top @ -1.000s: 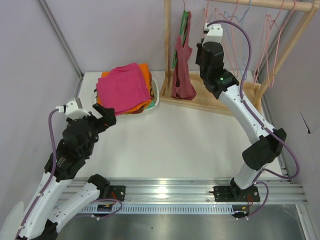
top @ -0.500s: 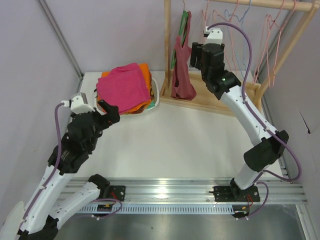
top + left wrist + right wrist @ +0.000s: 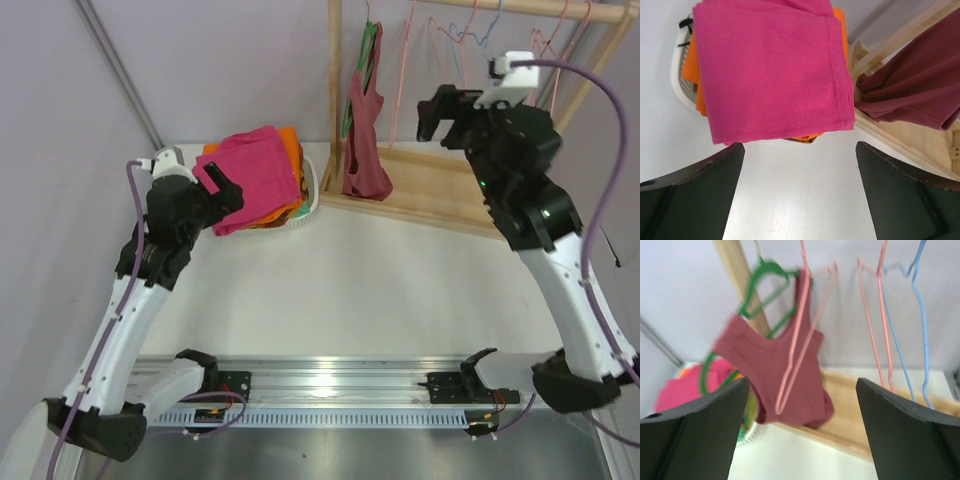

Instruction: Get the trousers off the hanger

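The magenta trousers lie folded on an orange cloth in a white basket; the left wrist view shows the trousers from above. My left gripper hovers open just in front of the basket, nothing between its fingers. The light-pink hanger hangs bare on the rack, in front of a maroon garment; in the right wrist view the hanger is blurred. My right gripper stands open and empty to the right of the hanger.
A wooden rack stands at the back right. It carries a green hanger, more pink hangers and a light-blue hanger. The orange cloth shows under the trousers. Walls close in on both sides.
My right gripper has opened and drawn back to the right, away from the pink hanger. The left arm has moved toward the basket, staying open.
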### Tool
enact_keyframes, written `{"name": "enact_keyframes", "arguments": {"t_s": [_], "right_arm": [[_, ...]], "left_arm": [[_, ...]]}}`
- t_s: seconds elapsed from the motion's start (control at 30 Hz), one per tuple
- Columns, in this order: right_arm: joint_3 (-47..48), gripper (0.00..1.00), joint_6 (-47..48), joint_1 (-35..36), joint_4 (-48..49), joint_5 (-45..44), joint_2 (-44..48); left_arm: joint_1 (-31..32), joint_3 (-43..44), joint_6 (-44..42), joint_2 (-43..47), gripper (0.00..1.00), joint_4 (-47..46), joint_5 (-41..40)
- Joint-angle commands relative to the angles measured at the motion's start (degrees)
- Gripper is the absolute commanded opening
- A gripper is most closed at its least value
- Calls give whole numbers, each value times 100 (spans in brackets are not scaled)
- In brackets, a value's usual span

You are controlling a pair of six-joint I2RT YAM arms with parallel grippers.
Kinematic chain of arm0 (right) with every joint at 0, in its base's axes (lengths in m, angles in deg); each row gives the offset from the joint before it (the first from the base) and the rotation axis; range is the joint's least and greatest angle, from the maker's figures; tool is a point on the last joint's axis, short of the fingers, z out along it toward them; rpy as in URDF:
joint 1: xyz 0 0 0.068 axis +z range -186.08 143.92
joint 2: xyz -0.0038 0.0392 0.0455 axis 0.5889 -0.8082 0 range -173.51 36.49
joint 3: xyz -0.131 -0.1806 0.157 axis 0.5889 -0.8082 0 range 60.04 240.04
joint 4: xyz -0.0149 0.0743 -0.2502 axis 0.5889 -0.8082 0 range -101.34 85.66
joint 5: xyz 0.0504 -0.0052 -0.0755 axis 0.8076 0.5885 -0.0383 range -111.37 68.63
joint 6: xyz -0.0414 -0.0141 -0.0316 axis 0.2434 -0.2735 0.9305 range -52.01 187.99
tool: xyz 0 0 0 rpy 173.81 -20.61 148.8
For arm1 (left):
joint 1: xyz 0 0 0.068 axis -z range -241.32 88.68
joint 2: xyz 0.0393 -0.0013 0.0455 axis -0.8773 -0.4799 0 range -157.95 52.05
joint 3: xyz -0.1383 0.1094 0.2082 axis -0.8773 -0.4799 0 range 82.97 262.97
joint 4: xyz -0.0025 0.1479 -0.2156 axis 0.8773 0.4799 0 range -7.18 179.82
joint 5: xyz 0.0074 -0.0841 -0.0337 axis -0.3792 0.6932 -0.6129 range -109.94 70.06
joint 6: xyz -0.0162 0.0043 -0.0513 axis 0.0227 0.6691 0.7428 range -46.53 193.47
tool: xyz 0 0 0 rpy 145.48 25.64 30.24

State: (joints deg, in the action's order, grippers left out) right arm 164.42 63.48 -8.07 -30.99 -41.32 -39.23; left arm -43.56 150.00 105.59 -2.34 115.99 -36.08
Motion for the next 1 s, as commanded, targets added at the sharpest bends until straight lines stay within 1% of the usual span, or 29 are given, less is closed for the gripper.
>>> {"name": "enact_keyframes", "arguments": {"t_s": [0.0,0.1,0.13,0.23,0.27,0.3,0.33,0.37,0.4,0.47,0.5,0.57,0.6,0.67,0.8,0.83,0.97], "right_arm": [[-601,97,-50,-24,266,763,777],[-1286,97,-93,-15,423,738,1278],[-1810,97,-94,-15,485,685,1523],[-2587,99,-146,-6,679,1000,1832],[-2963,99,-216,-6,670,1167,1955],[-3115,99,-391,-6,636,1247,1991],[-3264,99,-488,-6,635,1352,2026],[-3510,99,-567,-6,661,1449,2061],[-3616,99,-699,-6,714,1571,2079],[-3827,99,-814,-6,845,1643,2140],[-4046,99,-919,-6,1046,1669,2228],[-4276,99,-937,-6,1284,1739,2334],[-4442,99,-937,-6,1433,1809,2447],[-4566,99,-902,-6,1557,1924,2518],[-4663,100,-806,-6,1479,1915,2510],[-4681,99,-805,-6,1453,1924,2492],[-4716,99,-911,3,1584,2293,2510]], "left_arm": [[-517,293,110,-308,99,-293,1261],[-729,373,110,-563,100,-329,1359],[-791,399,119,-599,99,-311,1368],[-1107,364,181,-704,100,-258,1359],[-1291,312,207,-713,100,-284,1368],[-1397,250,251,-722,99,-319,1377],[-1494,67,286,-739,100,-372,1412],[-1730,-13,321,-748,99,-590,1569],[-1819,-92,417,-740,99,-757,1753],[-2239,-513,558,-792,100,-1109,1999],[-2320,-698,628,-827,100,-1581,2192],[-2504,-900,699,-1046,99,-1927,2282],[-2549,-902,656,-1143,100,-2189,2360],[-2610,-876,542,-1441,99,-2314,2300],[-2742,-971,418,-1688,98,-2780,2247],[-2812,-1033,392,-1732,99,-3042,2273],[-3006,-1060,339,-2110,96,-3264,2326]]}}
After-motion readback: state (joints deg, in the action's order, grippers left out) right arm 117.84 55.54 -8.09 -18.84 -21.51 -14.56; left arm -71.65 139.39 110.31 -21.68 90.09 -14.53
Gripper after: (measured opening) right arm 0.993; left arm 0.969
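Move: The folded pink trousers on the basket pile lie about 21 cm ahead of the left hand, nearly in line with it (2 cm right), and some 20 cm below. The maroon top hangs 24 cm ahead and 34 cm right of that hand, about 8 cm lower. From the right hand the trousers are roughly 17 cm ahead, 47 cm left and 38 cm below; the nearest pink hanger is 20 cm ahead, 9 cm left, slightly lower. Towards the pink trousers on the pile comes the open left hand, first forward and down, then leftward, then sinking again, about 10 cm each way, turning some 10 degrees counter-clockwise with its left side dipping. The empty right hand backs away from the rack about 7 cm, then drops nearly 20 cm, swinging about 20 degrees counter-clockwise, its tips lowering and its fingers staying open. ##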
